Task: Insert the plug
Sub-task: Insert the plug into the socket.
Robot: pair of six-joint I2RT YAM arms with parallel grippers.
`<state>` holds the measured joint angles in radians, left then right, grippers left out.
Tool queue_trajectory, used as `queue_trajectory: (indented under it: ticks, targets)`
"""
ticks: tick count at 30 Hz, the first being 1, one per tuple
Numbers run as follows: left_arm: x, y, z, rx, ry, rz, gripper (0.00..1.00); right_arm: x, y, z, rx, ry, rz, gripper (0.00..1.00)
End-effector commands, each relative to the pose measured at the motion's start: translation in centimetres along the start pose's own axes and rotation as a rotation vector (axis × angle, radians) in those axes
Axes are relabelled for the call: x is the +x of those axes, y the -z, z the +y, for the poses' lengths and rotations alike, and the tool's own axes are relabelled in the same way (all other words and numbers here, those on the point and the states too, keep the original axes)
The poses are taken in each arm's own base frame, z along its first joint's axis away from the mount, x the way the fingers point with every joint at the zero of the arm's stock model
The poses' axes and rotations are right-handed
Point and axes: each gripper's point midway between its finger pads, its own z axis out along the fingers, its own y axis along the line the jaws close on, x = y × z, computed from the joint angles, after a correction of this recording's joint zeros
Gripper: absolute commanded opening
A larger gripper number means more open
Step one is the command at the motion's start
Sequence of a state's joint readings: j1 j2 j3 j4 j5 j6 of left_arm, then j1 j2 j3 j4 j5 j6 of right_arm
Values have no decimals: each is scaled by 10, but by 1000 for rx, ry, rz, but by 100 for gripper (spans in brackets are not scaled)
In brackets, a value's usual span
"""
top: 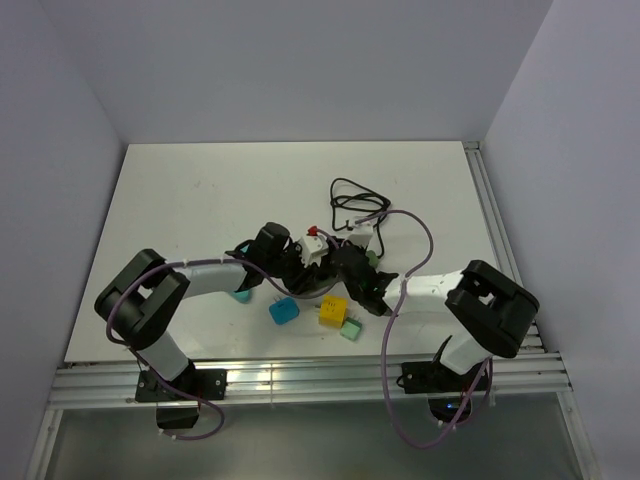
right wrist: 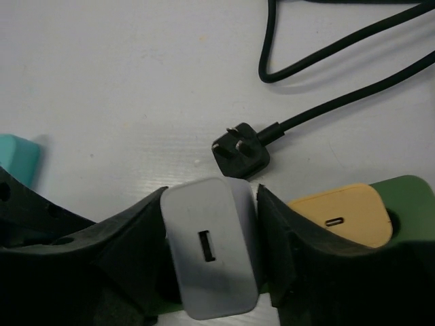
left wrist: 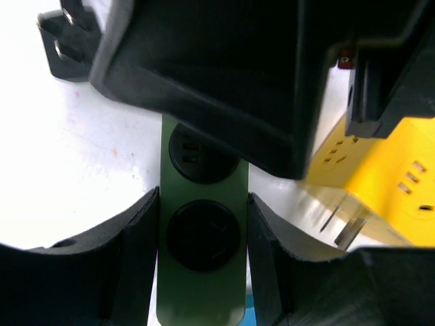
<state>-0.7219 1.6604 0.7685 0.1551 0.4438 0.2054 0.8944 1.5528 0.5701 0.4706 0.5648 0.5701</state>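
The plug, a grey charger block (right wrist: 211,251) with a USB slot on top, stands on the green power strip (right wrist: 408,197). My right gripper (right wrist: 212,248) straddles it; the left finger (right wrist: 129,238) touches it and a thin gap shows at the right finger (right wrist: 289,238). Its prongs are hidden. My left gripper (left wrist: 202,261) is shut on the strip (left wrist: 202,299), fingers pressed on both long sides beside a round black socket (left wrist: 202,234). From above, both grippers (top: 322,268) meet at the table's middle and hide most of the strip.
A loose black plug (right wrist: 241,149) on a black cable (top: 355,195) lies just beyond the charger. A tan adapter (right wrist: 340,214) sits on the strip. Yellow (top: 333,310), blue (top: 283,311), mint (top: 350,329) and teal (top: 241,296) blocks lie near the front edge.
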Motion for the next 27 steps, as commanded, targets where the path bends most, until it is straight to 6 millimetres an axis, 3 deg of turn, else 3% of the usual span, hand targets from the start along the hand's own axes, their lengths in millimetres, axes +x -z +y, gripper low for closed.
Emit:
queue_trajectory:
  ticks: [1,9,20,27]
  targets:
    - [-55,-3,-7,-4,-102,-160,7,99,36,-32,-2,165,387,69]
    - [-59,0,-8,-11,-109,-179,4,84,33,-30,-17,133,366,81]
    - [-60,0,-9,-2,-110,-180,3,42,34,-27,-64,66,303,82]
    - [-58,-3,-9,9,-93,-163,2,12,49,-21,-102,58,249,82]
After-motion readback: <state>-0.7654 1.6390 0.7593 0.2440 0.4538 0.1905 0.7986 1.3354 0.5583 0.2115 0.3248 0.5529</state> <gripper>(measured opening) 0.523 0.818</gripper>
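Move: The white plug already stands in the held green strip, right between the right fingertips, its middle about 1 cm below the hand point. From the right hand, the tan plug in the strip lies roughly 4 cm right and 2 cm ahead, the black cable plug on the table about 8 cm ahead, level sideways, and the yellow adapter some 10 cm back and 1 cm left. From the left hand, the white plug is about 7 cm right, 5 cm ahead and 2 cm up. Open the right fingers wide to release the white plug while raising that hand about 1.5 cm, then ease it back and to the right about 2 cm each, tipping its fingers slightly down. Keep the green strip pinched in the left gripper, lift it some 2 cm, then carry it about as far to the right. ##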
